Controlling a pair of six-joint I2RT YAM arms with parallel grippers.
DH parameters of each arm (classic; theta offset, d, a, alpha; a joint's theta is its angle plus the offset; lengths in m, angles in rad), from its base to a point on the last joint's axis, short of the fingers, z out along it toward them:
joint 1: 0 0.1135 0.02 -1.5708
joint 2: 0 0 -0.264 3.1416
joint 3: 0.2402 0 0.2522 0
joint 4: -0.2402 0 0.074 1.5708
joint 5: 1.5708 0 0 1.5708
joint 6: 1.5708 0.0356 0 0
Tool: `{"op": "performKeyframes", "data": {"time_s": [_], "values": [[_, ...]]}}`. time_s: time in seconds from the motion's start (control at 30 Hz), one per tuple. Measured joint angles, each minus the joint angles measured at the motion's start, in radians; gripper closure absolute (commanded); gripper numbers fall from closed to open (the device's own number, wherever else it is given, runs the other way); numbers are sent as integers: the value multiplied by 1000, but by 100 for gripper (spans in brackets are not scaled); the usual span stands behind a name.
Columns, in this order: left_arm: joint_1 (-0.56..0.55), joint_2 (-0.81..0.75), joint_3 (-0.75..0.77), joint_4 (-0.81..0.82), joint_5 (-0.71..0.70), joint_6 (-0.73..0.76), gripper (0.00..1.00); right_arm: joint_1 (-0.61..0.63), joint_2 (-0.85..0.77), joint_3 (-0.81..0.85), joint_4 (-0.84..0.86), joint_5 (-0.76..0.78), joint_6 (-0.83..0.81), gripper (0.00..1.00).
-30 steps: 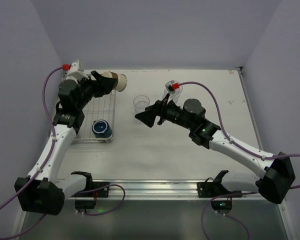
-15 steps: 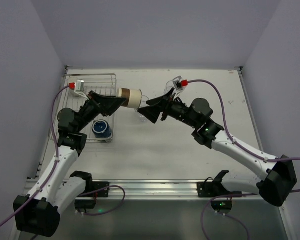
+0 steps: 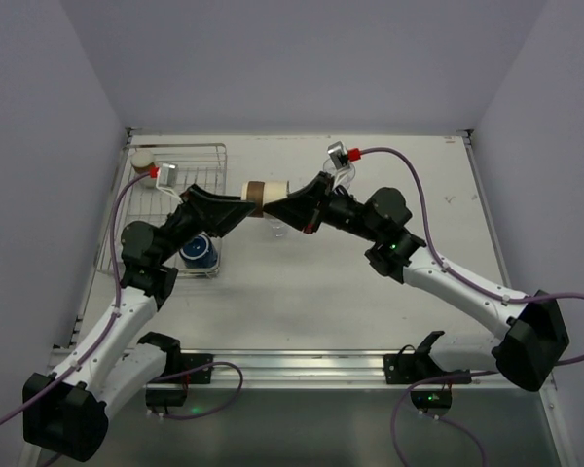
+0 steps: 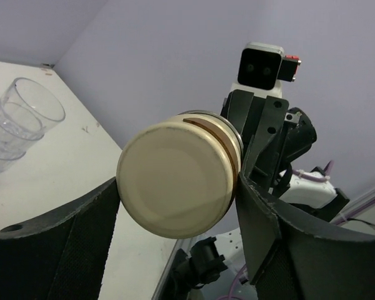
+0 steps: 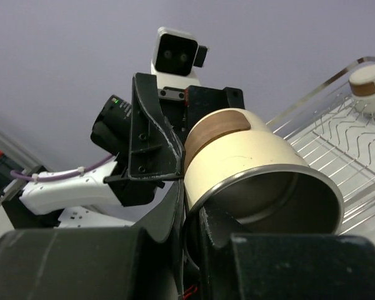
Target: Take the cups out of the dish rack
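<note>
A cream cup with a brown band (image 3: pixel 263 196) hangs sideways in the air over the middle of the table, with a gripper at each end. My left gripper (image 3: pixel 246 202) is opening around its base end, and the cream base (image 4: pixel 175 169) fills the space between the left fingers (image 4: pixel 97 219). My right gripper (image 3: pixel 282 205) is shut on the cup's metal rim (image 5: pixel 262 181), one finger inside the mouth and one outside. In the dish rack (image 3: pixel 180 161) at the left stand a blue cup (image 3: pixel 198 250) and a tan cup (image 3: pixel 142 159).
Clear ridged tumblers (image 4: pixel 19 119) stand on the table just beyond the held cup, partly hidden under the grippers in the top view (image 3: pixel 275 232). The rack's wire side (image 5: pixel 337 144) shows to the right in the right wrist view.
My left arm swung the cup from above the rack rightwards to the table's middle. My right gripper moved in to meet it and went from open to shut on the rim.
</note>
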Motion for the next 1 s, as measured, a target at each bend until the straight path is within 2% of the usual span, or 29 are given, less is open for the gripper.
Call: {"op": "performKeyframes", "data": {"time_s": [0.03, 0.13, 0.23, 0.43, 0.6, 0.77, 1.0], "values": [[0, -3, 0, 4, -2, 0, 14, 0, -2, -3, 8, 0, 2, 100], [-4, -18, 1, -29, -6, 37, 4, 3, -19, -31, 12, 18, 1, 100], [-7, -41, 37, -158, -29, 126, 0, 2, -52, -39, -96, 48, -32, 100], [-8, -89, 223, -542, -208, 437, 0, 2, -164, -13, -512, 183, -179, 100], [-8, -134, 259, -782, -398, 643, 0, 2, -162, 46, -880, 359, -299, 100], [-8, -145, 259, -950, -528, 768, 0, -1, -36, 55, -1073, 466, -360, 100], [-8, -196, 231, -1018, -658, 850, 0, -2, 287, 194, -1180, 543, -429, 100]]}}
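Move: Both hands are on the cream mug, its middle about 3 cm left and 2 cm ahead of the right hand, and about 3 cm right and 2 cm ahead of the left. The right hand's clear table spot lies some 5 cm ahead, 11 cm right and 34 cm down; the near stack of clear cups is about 15 cm ahead, level sideways and 31 cm down. For the left hand, the blue mug in the rack is roughly 5 cm ahead, 14 cm left and 28 cm below. The left fingers spread and let go of the cream mug's base while the right keeps its pinch on the rim. The right hand carries the mug rightward and down, then almost straight down towards the clear table, dropping about 27 cm in all as its wrist tips some 70 degrees to point down. The left hand backs off left some 12 cm and sinks towards the rack, its wrist swinging round counter-clockwise and down, fingers staying wide. ##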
